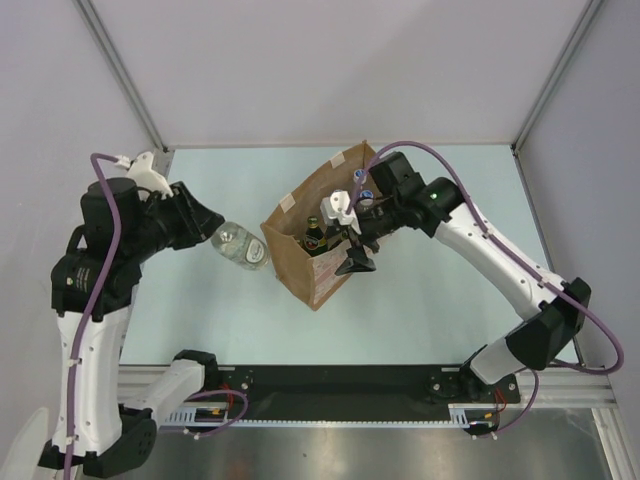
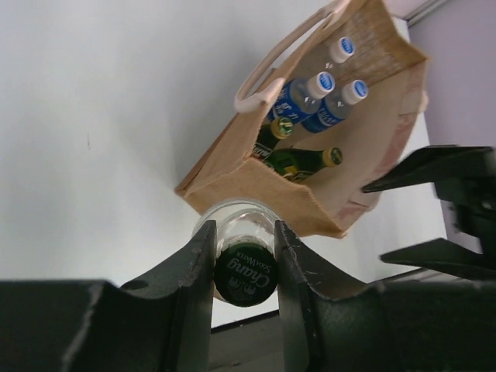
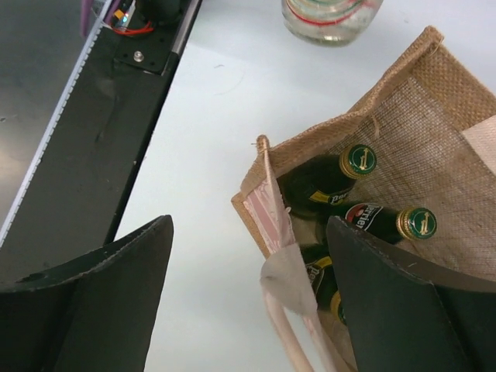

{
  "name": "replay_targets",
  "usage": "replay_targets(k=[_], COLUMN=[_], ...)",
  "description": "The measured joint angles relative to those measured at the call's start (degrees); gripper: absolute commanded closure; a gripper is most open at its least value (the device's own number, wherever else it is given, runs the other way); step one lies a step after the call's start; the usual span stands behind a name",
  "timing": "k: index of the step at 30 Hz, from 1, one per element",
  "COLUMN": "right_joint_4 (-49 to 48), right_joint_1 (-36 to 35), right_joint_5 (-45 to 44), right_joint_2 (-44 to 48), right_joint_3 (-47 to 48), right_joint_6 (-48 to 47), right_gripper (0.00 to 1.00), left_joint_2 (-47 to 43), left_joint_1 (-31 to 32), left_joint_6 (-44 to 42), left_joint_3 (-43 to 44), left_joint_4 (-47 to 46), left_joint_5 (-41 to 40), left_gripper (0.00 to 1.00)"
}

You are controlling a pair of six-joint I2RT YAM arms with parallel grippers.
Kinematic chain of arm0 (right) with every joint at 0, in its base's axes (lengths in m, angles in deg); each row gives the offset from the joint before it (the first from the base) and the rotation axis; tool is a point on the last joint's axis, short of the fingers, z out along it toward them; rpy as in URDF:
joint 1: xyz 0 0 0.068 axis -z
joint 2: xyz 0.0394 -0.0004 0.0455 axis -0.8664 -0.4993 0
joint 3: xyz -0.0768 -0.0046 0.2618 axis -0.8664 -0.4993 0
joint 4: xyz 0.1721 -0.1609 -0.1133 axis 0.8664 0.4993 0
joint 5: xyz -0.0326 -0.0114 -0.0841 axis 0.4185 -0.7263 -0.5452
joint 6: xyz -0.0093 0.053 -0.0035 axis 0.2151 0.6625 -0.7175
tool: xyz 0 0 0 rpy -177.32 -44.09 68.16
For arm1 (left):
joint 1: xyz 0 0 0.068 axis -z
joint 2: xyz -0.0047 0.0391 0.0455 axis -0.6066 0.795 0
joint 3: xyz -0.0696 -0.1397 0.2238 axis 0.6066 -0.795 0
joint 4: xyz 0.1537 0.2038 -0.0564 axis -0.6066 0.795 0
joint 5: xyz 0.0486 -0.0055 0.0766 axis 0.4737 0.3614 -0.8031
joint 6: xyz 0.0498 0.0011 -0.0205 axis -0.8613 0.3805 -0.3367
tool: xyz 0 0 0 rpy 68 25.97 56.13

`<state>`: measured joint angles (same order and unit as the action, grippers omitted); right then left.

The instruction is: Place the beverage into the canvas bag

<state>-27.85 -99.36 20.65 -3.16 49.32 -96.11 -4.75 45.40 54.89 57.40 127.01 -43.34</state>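
Note:
The canvas bag [image 1: 300, 262] stands mid-table, tan with cream handles, and also shows in the left wrist view [image 2: 256, 182] and the right wrist view [image 3: 434, 116]. It holds several green bottles [image 3: 341, 174] and blue-capped water bottles [image 2: 322, 81]. My left gripper [image 1: 212, 233] is shut on the green cap [image 2: 246, 273] of a clear soda water bottle [image 1: 243, 247], held level just left of the bag's left side. My right gripper [image 1: 352, 250] is open over the bag's near rim, and a cream handle [image 3: 283, 287] hangs loose between its jaws.
A black rail [image 1: 330, 385] runs along the near table edge and shows in the right wrist view [image 3: 77, 139]. Grey walls and metal posts [image 1: 120, 75] enclose the table at the back and sides.

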Motion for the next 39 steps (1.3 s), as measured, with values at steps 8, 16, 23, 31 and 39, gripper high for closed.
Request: replay_targets(k=[8,16,23,31,39], right_joint_4=[-2.5,-3.8,-4.6,-6.7,-7.9], right_joint_1=[-4.2,-5.6,-7.1,-7.9,-8.2], right_joint_5=[-4.4,-4.9,-5.5,-7.3,-7.9], right_joint_2=[-3.7,-3.3,-2.4,-0.9,-0.1], right_joint_3=[0.1,-0.8,-2.5,-4.2,-5.3], right_joint_6=[0.3,0.8,0.9,2.6,4.5], right_gripper=[0.57,0.75,0.88,0.89,0.89], left_joint_2=[4.4,10.9,19.0,24.5,28.5], left_joint_1=[2.5,7.1,12.7,16.8,20.7], left_joint_6=[1.3,2.0,2.0,1.8,1.1], left_joint_3=[9.5,16.3,22.6,23.4,23.0], left_joint_4=[0.3,0.2,-1.9,-5.2,-6.8], left_joint_5=[2.0,1.9,0.2,-1.7,-2.4], left_gripper=[1.00,1.00,1.00,1.00,1.00])
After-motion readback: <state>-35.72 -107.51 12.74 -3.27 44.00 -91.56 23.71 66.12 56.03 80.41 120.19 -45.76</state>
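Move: The left hand already holds the clear soda bottle; the bag's opening it is bound for has its middle roughly 23 cm to the right, 9 cm ahead and 12 cm lower. Green bottles inside sit about 20 cm right, 7 cm ahead and 27 cm down; the blue-capped ones are 8 cm right of those and 10 cm farther out. For the open right hand, the bag's near rim corner is about 4 cm left, 2 cm back and 3 cm below. Rightward, and forward as it goes, the left arm carries the bottle up past the bag's left end, climbing about 7 cm before sinking 3, turning some 20 degrees clockwise and keeping its grip. The right hand reaches about 3 cm left and as far down onto the near rim corner, edges back 2 cm while closing, then holds the cloth pinched. ##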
